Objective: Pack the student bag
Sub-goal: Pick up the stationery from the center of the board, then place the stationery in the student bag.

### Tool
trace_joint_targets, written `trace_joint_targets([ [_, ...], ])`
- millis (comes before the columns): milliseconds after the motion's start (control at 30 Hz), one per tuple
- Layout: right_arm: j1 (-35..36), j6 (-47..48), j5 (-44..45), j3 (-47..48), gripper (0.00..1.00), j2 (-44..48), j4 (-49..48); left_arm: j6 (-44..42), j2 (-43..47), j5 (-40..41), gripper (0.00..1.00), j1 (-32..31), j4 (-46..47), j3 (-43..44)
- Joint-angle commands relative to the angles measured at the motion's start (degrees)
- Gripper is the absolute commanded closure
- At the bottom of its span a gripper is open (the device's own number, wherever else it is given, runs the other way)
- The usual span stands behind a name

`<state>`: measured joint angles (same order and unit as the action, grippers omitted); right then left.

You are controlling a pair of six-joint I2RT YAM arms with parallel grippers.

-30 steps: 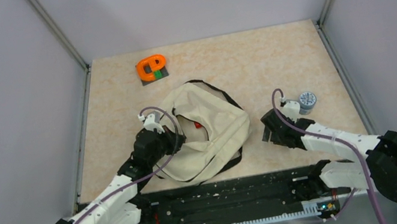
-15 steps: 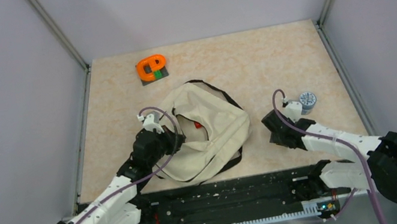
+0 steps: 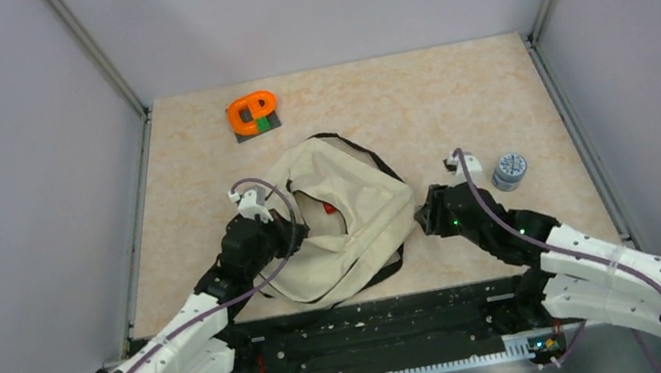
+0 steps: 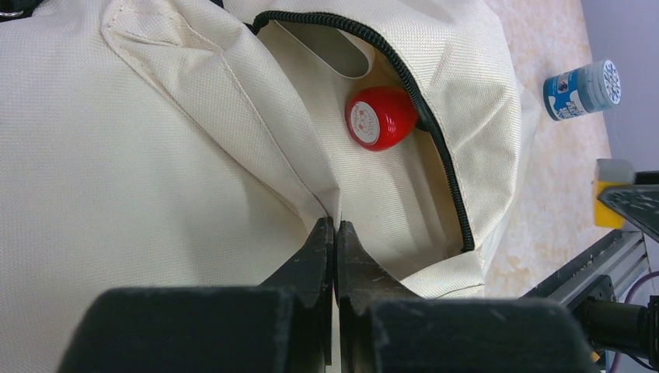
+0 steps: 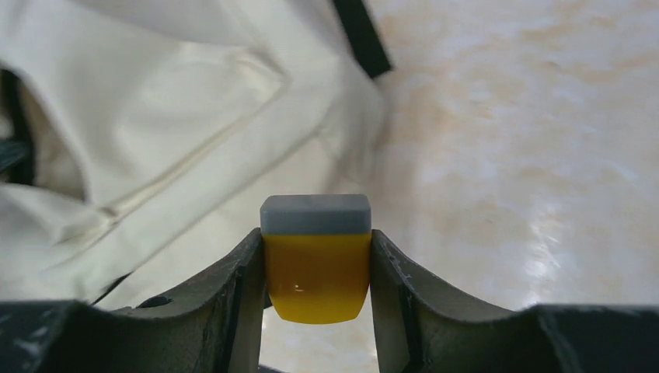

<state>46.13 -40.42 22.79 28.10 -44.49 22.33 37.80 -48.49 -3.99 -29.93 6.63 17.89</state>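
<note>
The student bag (image 3: 351, 213) lies open in the middle of the table, beige with a black zipper line. My left gripper (image 3: 291, 229) is shut on a fold of its fabric (image 4: 335, 225) at the opening's near left edge. A small red rounded object (image 4: 379, 116) rests inside the bag (image 4: 155, 155). My right gripper (image 3: 428, 216) hovers at the bag's right edge, shut on a small yellow block with a grey cap (image 5: 315, 272). The block sits squarely between the right gripper's (image 5: 316, 233) two fingers, with the bag (image 5: 155, 116) just to its left.
A small blue-and-white jar (image 3: 509, 170) stands on the table to the right of the bag, also seen from the left wrist (image 4: 583, 89). An orange roll on a dark base (image 3: 252, 112) sits at the back left. Grey walls enclose the table.
My right arm has swung left, away from the jar and up to the bag's right edge, with the yellow block in its jaws. The left arm and the bag have not moved.
</note>
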Motion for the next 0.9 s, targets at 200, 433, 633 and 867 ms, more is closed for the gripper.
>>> trace_joint_targets([
  [200, 14.9, 12.3, -16.9, 17.0, 0.98, -21.0, -22.5, 0.1, 1.5, 1.3, 1.0, 0.0, 0.1, 1.8],
  [433, 15.0, 10.6, -21.7, 30.3, 0.98, -36.0, -17.8, 0.4, 2.0, 1.3, 1.0, 0.0, -0.3, 1.7],
  [633, 14.6, 8.1, -19.9, 40.3, 0.99, -46.6, -7.8, 0.5, 2.3, 1.2, 1.0, 0.0, -0.4, 1.6],
  [867, 13.6, 5.8, -17.0, 43.2, 1.0, -51.3, -5.8, 0.3, 2.9, 1.1, 1.0, 0.0, -0.8, 1.7],
])
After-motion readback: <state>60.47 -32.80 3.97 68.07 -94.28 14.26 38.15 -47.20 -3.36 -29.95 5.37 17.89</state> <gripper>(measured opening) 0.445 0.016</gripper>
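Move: The bag's open mouth, where the held yellow-grey block is being taken, lies about 22 cm to the right hand's left, 4 cm farther ahead and 6 cm lower. Inside it the red stamp is roughly 21 cm left, 6 cm ahead and 9 cm below. The bag's bulging right side is in between, 10 cm left, 3 cm ahead and 6 cm down. From the left hand, the mouth is some 5 cm right, 3 cm ahead and 5 cm below. Fast to the left, about 25 cm, the right hand carries the block across over the bag's right side to its mouth, arching up some 6 cm first and sinking almost 4 cm at the end, while the wrist swings about 35 degrees counter-clockwise. Its fingers keep their grip; the left hand stays put, still pinching the edge of the mouth. ##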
